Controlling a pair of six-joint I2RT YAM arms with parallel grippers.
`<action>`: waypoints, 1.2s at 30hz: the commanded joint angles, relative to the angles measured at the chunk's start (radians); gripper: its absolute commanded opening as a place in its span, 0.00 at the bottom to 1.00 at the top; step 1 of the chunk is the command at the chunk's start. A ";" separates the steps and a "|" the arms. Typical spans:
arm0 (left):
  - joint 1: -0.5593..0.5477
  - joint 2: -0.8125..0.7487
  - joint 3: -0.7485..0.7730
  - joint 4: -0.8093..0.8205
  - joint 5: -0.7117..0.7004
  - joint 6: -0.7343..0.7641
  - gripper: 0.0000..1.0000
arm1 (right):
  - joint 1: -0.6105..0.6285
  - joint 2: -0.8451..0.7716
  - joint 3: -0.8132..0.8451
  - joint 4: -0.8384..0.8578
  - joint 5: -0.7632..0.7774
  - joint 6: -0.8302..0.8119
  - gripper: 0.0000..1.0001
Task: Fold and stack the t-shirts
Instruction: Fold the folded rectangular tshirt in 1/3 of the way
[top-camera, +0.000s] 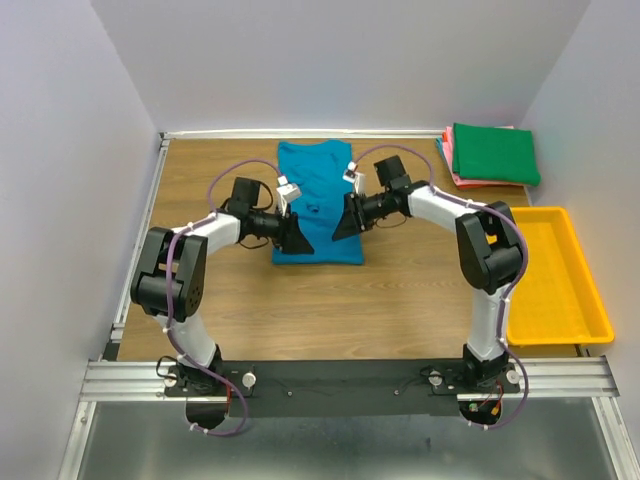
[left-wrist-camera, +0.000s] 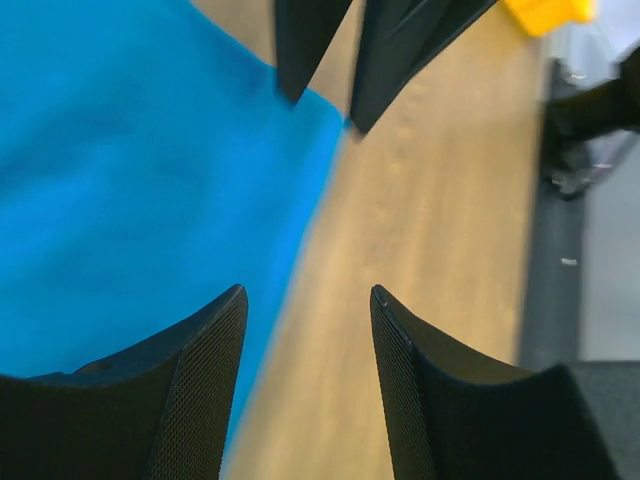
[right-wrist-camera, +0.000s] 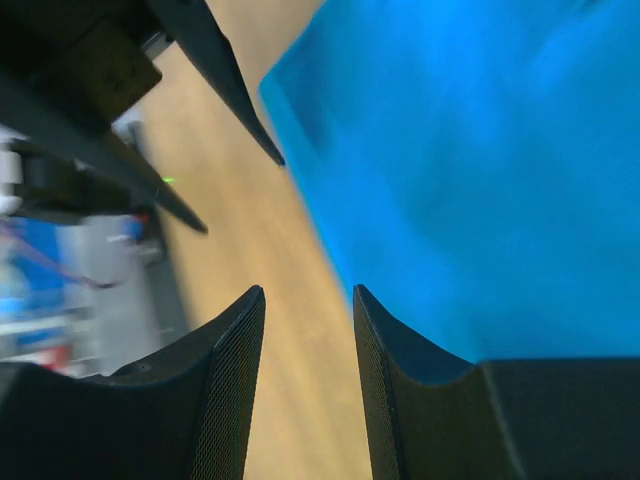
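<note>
A teal-blue t-shirt (top-camera: 318, 200) lies flat mid-table, its sides folded in to a long strip. My left gripper (top-camera: 296, 234) hovers over its near-left edge and my right gripper (top-camera: 346, 219) over its right edge, the two facing each other. In the left wrist view the left gripper (left-wrist-camera: 308, 292) is open, with bare wood between its fingers and the shirt (left-wrist-camera: 130, 170) beside the left one. In the right wrist view the right gripper (right-wrist-camera: 308, 290) is open over wood at the edge of the shirt (right-wrist-camera: 470, 150). A folded dark green shirt (top-camera: 494, 153) tops pink ones (top-camera: 452, 152) at the back right.
A yellow plastic tray (top-camera: 555, 275) sits along the table's right side, below the folded stack. White walls close in the table on three sides. The right gripper's fingers (left-wrist-camera: 300, 40) show at the top of the left wrist view.
</note>
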 joint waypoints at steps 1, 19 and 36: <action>-0.038 -0.061 -0.068 0.163 0.088 -0.213 0.61 | 0.036 -0.041 -0.119 0.219 -0.130 0.329 0.48; 0.153 0.234 -0.147 0.142 0.036 -0.202 0.62 | -0.046 0.118 -0.319 0.298 -0.020 0.339 0.46; 0.150 -0.228 0.097 -0.547 -0.194 0.799 0.57 | 0.029 -0.274 -0.141 -0.173 0.323 -0.484 0.48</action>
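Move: The t-shirt's near left corner lies about 6 cm left and 3 cm back of the left hand, the cloth some 6 cm below it. Its near right corner is roughly 5 cm right and 6 cm back of the right hand, 8 cm below. From the left hand, the small collar crease sits about 10 cm ahead and 4 cm right, and the middle of the shirt's far edge some 28 cm ahead and 5 cm right. With fingers staying about half open, both hands sink onto the near folded part of the t-shirt, the left going down about 5.5 cm and out to its left, the right back 5 cm and down 8 cm, each rolling some 25 degrees so its forward side tips down; they linger low there, seeming to press the fold flat. Then both rise about 10 cm clear of the cloth and roll back past where they began, drawing apart as the left hand goes on left and the right hand slightly right. ##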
